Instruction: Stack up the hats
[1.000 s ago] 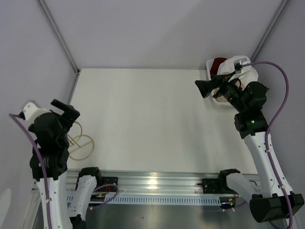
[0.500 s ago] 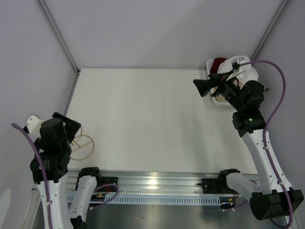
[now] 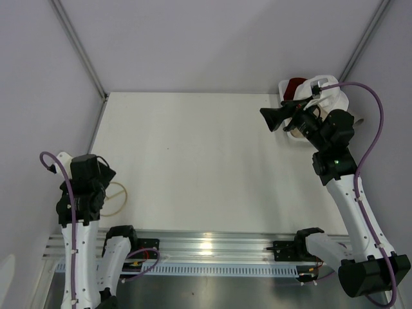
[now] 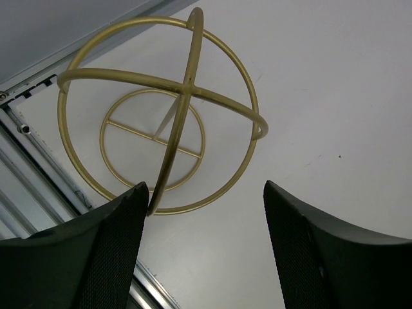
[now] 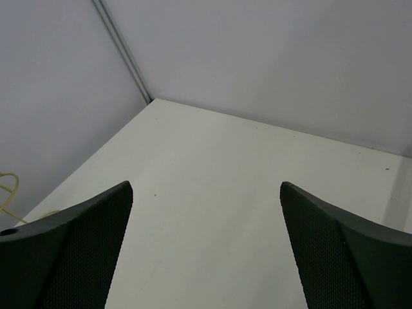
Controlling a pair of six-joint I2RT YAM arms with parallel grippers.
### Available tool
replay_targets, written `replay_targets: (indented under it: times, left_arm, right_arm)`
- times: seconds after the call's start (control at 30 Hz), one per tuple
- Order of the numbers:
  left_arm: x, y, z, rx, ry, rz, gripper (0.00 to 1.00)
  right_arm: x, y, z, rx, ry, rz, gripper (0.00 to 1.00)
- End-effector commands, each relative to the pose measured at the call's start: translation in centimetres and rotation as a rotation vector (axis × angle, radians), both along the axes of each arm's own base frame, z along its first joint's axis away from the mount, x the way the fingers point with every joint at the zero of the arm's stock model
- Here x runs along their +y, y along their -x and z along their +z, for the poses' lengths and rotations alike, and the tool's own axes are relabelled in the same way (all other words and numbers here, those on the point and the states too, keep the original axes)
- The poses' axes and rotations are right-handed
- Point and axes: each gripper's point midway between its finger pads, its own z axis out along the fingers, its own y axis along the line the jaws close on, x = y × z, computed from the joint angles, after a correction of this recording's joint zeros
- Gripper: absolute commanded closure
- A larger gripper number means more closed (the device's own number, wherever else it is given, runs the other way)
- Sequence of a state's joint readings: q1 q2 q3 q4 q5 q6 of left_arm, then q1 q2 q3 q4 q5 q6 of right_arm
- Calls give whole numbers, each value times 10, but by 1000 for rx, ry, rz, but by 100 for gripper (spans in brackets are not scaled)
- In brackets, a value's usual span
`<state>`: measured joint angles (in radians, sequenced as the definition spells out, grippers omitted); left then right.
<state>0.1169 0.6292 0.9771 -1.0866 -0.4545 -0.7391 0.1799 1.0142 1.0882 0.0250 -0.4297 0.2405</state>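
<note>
A dark red hat (image 3: 296, 85) lies in the white basket (image 3: 283, 96) at the back right corner. White fabric (image 3: 329, 98) beside it is partly hidden by the right arm; I cannot tell whether it is a hat. My right gripper (image 3: 269, 119) (image 5: 206, 212) hovers open just left of the basket, pointing across the bare table with nothing between its fingers. My left gripper (image 3: 103, 175) (image 4: 203, 212) hangs open above the table at the near left, nothing between its fingers. Its left fingertip (image 4: 132, 199) is right by a hoop of the gold wire stand (image 4: 161, 116).
The gold wire stand (image 3: 112, 196) stands by the table's near left corner, close to the aluminium rail (image 3: 206, 244) along the front edge. Grey walls close off the back and sides. A bit of the stand (image 5: 6, 183) shows at the far left of the right wrist view.
The left arm has swung down and nearer over the gold stand, and its jaws have narrowed a little. The right gripper has stayed almost still.
</note>
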Motion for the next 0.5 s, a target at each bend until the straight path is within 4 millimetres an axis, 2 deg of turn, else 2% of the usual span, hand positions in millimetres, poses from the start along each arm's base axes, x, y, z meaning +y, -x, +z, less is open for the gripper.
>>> replay_targets:
  times: [0.0,0.07,0.1,0.17,0.2,0.27,0.3,0.37,0.4,0.47]
  left_arm:
    - [13,-9,6,-22,-66,19,25]
    - [18,-11,6,-20,-83,29,33]
    - [21,-10,2,-6,-87,40,42]
    - [23,-11,0,2,-90,42,52]
    - [25,-10,-4,12,-91,48,61]
    - [29,-10,-8,17,-96,62,70]
    - [29,-10,-9,17,-98,56,82]
    - [27,-14,-6,-5,-102,32,99]
    - [24,-15,-8,-14,-100,10,99]
    - [17,-26,0,-65,-117,-76,99]
  right_arm:
    - [-3,-4,5,-35,18,-26,1]
    - [-3,-4,5,-32,13,-24,1]
    - [-2,-3,6,-34,9,-21,1]
    - [-2,-3,6,-34,9,-19,1]
    - [-2,-3,6,-34,9,-19,1]
    - [-2,-3,7,-34,8,-25,1]
    - [-3,-4,7,-32,8,-28,1]
    - [-6,-6,8,-22,4,-49,0]
    - [-7,-8,8,-14,2,-61,1]
    - [-14,-12,8,-4,-2,-107,1]
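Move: The brass hat stand is just ahead and left of the open left gripper: its wire head centres some 3 cm ahead, 7 cm left and about 2 cm lower. The head's near rib, which the fingers will close on, stands only about 3 cm left, barely 1 cm ahead and 2 cm lower. From the idle right hand the stand's head is roughly 60 cm left, 14 cm back and 19 cm lower. Leftward, with a smaller reach forward, the left hand slides some 2.5 cm in towards the stand's wire head and sinks about 1 cm, rolling its left side up about 5 degrees. On the way the fingers shut from well open to almost closed, pinching the near rib between their tips. ##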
